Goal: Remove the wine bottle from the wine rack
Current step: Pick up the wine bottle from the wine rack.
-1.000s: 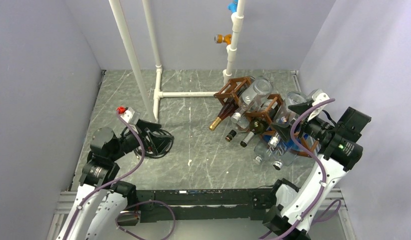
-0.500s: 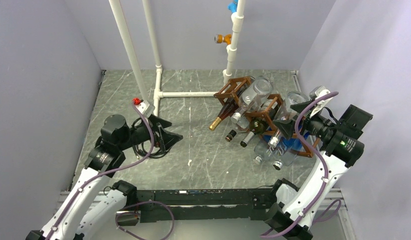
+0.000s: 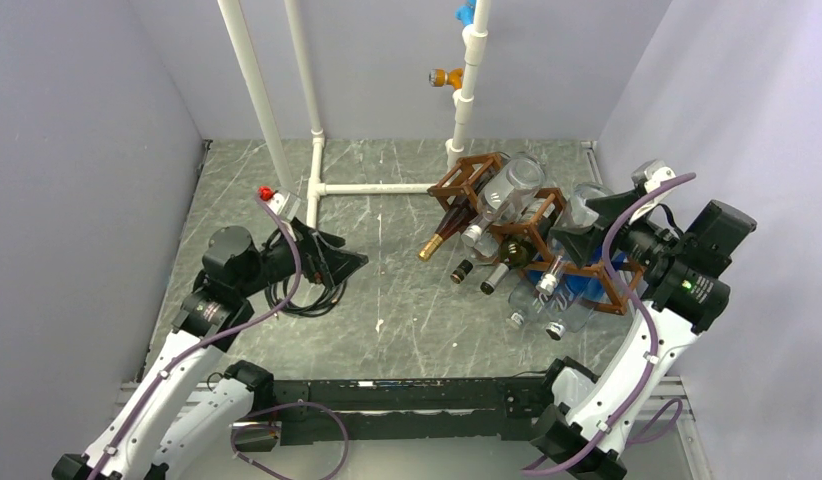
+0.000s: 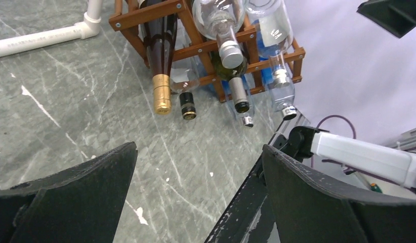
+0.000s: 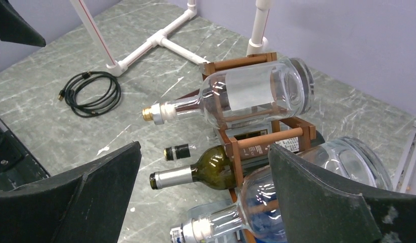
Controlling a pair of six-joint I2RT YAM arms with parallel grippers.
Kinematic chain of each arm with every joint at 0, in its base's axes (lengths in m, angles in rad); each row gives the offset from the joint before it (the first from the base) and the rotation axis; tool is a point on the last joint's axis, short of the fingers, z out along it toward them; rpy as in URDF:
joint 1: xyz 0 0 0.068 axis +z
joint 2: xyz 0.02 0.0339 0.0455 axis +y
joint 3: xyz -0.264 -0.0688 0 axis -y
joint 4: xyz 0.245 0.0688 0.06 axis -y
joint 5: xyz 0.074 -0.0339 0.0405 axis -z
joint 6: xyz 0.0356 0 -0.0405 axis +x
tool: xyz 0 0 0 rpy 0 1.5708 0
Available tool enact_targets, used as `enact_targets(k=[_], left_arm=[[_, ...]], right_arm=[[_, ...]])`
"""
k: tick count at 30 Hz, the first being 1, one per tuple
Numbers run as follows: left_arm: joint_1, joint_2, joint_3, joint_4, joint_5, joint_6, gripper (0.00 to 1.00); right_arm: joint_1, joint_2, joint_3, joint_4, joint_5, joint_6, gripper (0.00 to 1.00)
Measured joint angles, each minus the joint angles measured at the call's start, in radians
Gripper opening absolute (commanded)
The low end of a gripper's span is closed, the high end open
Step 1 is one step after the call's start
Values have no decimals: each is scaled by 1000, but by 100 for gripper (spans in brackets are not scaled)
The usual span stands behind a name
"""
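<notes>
The wine rack (image 3: 465, 180) is a reddish-brown wooden lattice at the back right, loaded with several bottles whose necks point front-left. A dark wine bottle (image 3: 442, 232) with a gold foil neck lies in its left cell, also seen in the left wrist view as the dark bottle (image 4: 158, 55) in the rack (image 4: 140, 16). A green bottle (image 5: 211, 167) with a silver cap and a clear bottle (image 5: 251, 96) lie in the rack (image 5: 266, 139). My right gripper (image 3: 572, 222) hovers open over the rack's right side, and in its wrist view the right gripper (image 5: 204, 147) holds nothing. My left gripper (image 3: 349, 262) hangs open and empty left of the rack, with bare floor between the left gripper's (image 4: 198, 149) jaws.
White pipes (image 3: 317, 150) stand at the back, one running along the floor to the rack. A black cable coil (image 3: 297, 295) lies under the left arm. Pale lavender walls close in on both sides. The black base rail (image 3: 407, 392) spans the near edge.
The left arm has lifted and swung its gripper rightward toward the rack. The right gripper has risen and shifted back over the rack's right end. Both stay open.
</notes>
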Motion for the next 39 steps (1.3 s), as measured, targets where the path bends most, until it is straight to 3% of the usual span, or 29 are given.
enact_targets(k=[14,29,39], left_arm=[[-119,154,66,56,-16,-123,99],[-341,446,371,-35,-269,-123,99],[-409,605,530,-104,-423,-126,99]], right_arm=[[0,-12,-43,52,-21,106,100],[0,-15,-58,38,-26,102,100],[-5,-5,-64,37,-25,103,100]])
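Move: The big clear bottle lying on top of the rack is about 26 cm to the left hand's right, 14 cm ahead and 12 cm below, its neck jutting back towards the hand. The gold-capped bottle lies about 18 cm right, 12 cm ahead and 20 cm below; the green bottle about 30 cm right, 8 cm ahead and 20 cm below. From the right hand the clear bottle lies roughly 11 cm ahead, 10 cm left and 18 cm below. Towards the neck end of the clear bottle goes the left hand, wide open and touching nothing: it sweeps about 13 cm to the right, at first straight sideways, then also some 5 cm forward, rising slightly on the way. The wrist tips the fingers down by roughly 10 degrees. ##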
